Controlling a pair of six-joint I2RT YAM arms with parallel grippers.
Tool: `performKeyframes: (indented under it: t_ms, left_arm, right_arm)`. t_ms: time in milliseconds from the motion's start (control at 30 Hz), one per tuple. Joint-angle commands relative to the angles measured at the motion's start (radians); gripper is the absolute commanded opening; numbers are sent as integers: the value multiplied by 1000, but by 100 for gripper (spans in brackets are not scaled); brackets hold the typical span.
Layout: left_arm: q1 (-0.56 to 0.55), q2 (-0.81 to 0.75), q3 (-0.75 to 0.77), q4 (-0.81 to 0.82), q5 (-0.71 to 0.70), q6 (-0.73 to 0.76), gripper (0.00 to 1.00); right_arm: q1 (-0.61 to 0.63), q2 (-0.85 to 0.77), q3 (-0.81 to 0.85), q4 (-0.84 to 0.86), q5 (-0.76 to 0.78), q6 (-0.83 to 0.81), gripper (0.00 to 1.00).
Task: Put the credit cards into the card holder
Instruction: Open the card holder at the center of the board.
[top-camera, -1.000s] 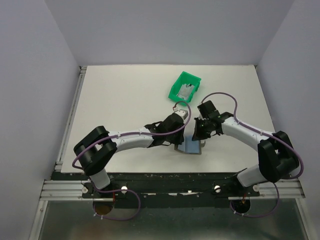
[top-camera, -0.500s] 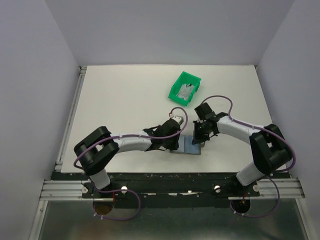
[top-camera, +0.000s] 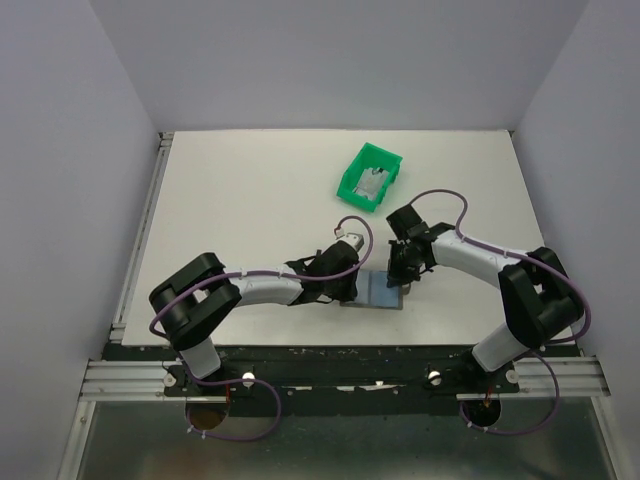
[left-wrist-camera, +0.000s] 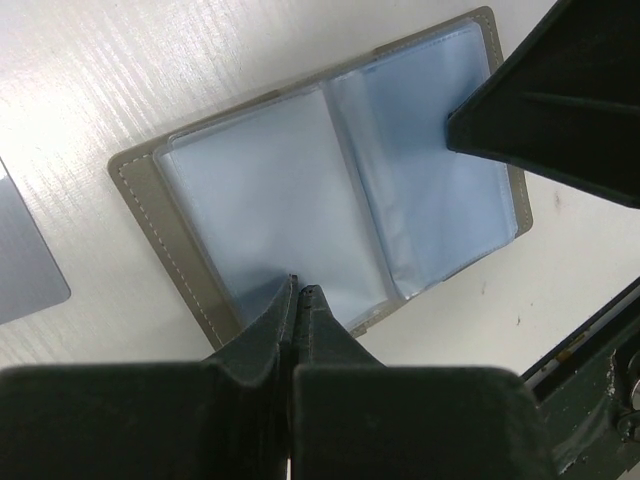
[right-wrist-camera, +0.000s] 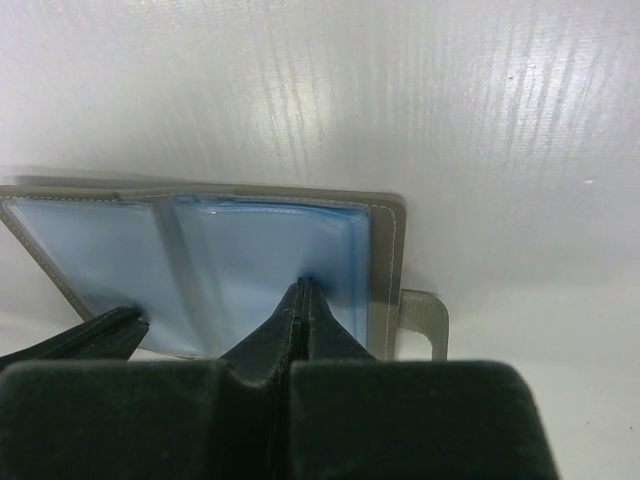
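The card holder (top-camera: 385, 293) lies open and flat on the white table, its light blue clear sleeves facing up (left-wrist-camera: 250, 190). My left gripper (left-wrist-camera: 300, 288) is shut, and its tips press on the holder's left page near the grey-brown cover edge. My right gripper (right-wrist-camera: 305, 283) is shut too, tips resting on the right page beside the snap tab (right-wrist-camera: 425, 320). From above, both grippers (top-camera: 352, 290) (top-camera: 403, 279) meet over the holder. One silver-grey credit card (left-wrist-camera: 25, 265) lies on the table just left of the holder.
A green plastic bin (top-camera: 370, 175) stands behind the grippers, with pale flat things inside. The table's dark near edge (left-wrist-camera: 590, 370) runs close to the holder. White walls enclose the table on three sides.
Over the last second both shut grippers came down onto the card holder, which now lies flatter. Almost nothing has moved in the last half second.
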Motion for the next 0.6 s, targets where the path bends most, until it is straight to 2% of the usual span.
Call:
performKeyframes:
  t_ms: [0,167,300,367,500,567]
  left_arm:
    - [-3,-2,-31,-50,-49,-5,0]
    - [-3,-12,-41,-53,-59,-8,0]
    - [-2,-22,-35,-58,-59,-4,0]
    - [-2,-22,-21,-66,-58,2,0]
    - [-3,-21,10,-78,-58,16,0]
    - [-3,-21,22,-78,-55,19,0]
  right_arm:
    - [-7,32,-25,-117,197,10,1]
    - [-5,8,-32,-124,212,15,1]
    - [-5,-102,-58,-87,213,4,6]
    - [-5,-185,-77,-52,190,-2,23]
    - [-5,-343,-101,34,119,-17,43]
    - [-5,-369,-92,45,94,-19,52]
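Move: The open card holder lies flat under both closed hands, its middle about 6 cm left of the right hand and level with it, and some 6 cm right of and 2 cm ahead of the left. The holder's strap is roughly 5 cm to the right and 1 cm back of the right hand. The striped card lies about 9 cm ahead and 7 cm left of the left hand. The right fingertips slip right across the holder's right page, then lift off about 5 cm, opening halfway. ##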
